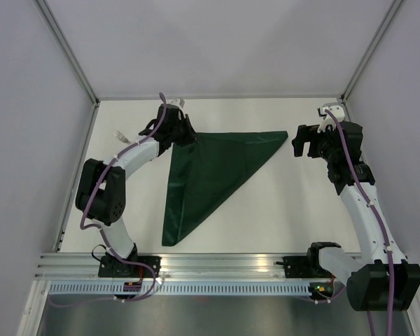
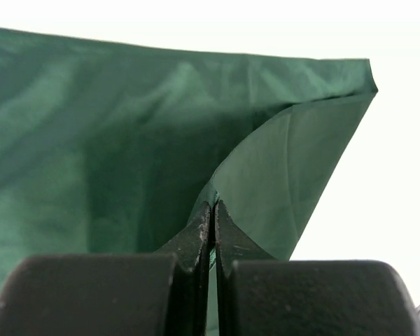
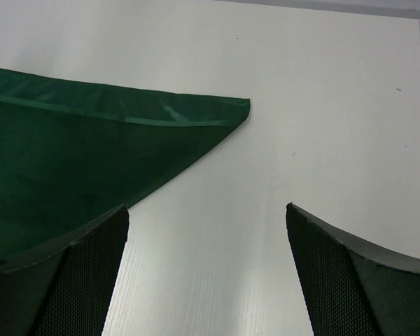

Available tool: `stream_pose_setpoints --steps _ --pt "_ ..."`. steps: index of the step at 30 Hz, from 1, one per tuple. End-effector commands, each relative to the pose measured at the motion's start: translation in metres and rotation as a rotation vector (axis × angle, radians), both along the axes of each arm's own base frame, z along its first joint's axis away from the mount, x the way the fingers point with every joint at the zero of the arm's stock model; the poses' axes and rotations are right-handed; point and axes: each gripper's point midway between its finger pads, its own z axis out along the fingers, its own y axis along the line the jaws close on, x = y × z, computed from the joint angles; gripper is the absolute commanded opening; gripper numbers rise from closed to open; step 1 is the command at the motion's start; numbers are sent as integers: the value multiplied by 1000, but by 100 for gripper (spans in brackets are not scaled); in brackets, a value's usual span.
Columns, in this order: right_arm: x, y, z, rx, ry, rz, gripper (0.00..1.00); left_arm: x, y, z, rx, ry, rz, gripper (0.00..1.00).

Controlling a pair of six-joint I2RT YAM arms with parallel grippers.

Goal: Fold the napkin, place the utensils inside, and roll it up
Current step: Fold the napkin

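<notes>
The dark green napkin (image 1: 210,168) lies on the white table as a folded triangle, one tip pointing right and one toward the near edge. My left gripper (image 1: 185,134) is at its far left corner and is shut on that corner. The left wrist view shows the napkin (image 2: 126,140) pinched between the closed left gripper (image 2: 212,206), with an upper layer lifted. My right gripper (image 1: 299,143) stands open just right of the right tip. In the right wrist view the napkin (image 3: 70,154) tip lies ahead of the right gripper (image 3: 206,208), which holds nothing. Of the utensils, only a pale pronged end (image 1: 117,135) shows beside the left arm.
Grey walls enclose the table (image 1: 280,210) on the left, back and right. A metal rail (image 1: 217,262) carrying both arm bases runs along the near edge.
</notes>
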Motion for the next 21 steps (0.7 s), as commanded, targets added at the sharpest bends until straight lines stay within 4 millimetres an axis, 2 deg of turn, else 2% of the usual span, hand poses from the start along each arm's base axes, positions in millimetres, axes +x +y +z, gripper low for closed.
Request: stream_pose_setpoints --steps 1,12,21 --pt "2 -1 17 -2 -43 -4 98 12 2 7 -36 14 -17 2" --pt "1 0 19 -4 -50 -3 98 37 26 9 -41 26 23 2" --pt "1 0 20 -3 -53 1 98 48 42 1 -36 49 50 2"
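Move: The left gripper already holds the napkin's near-right corner in shut fingers. It is taking it to the far-left corner, about 9 cm ahead of the gripper, 8 cm to its left and some 11 cm below. At about that table height, the napkin's far-right corner lies roughly 9 cm ahead and 35 cm right, and the fork about 4 cm ahead and 25 cm left. From the right gripper, the far-left corner is some 16 cm ahead, 43 cm left and 22 cm down. Keep the left fingers shut on the raised near-right corner and carry it nearly level, forward and left in equal measure, about 6 cm along the diagonal towards the napkin's far-left corner. Go at an easy pace, much slower than the sweep before, and let the wrist turn only some 5 degrees, drawing the upper layer of cloth over the lower. ##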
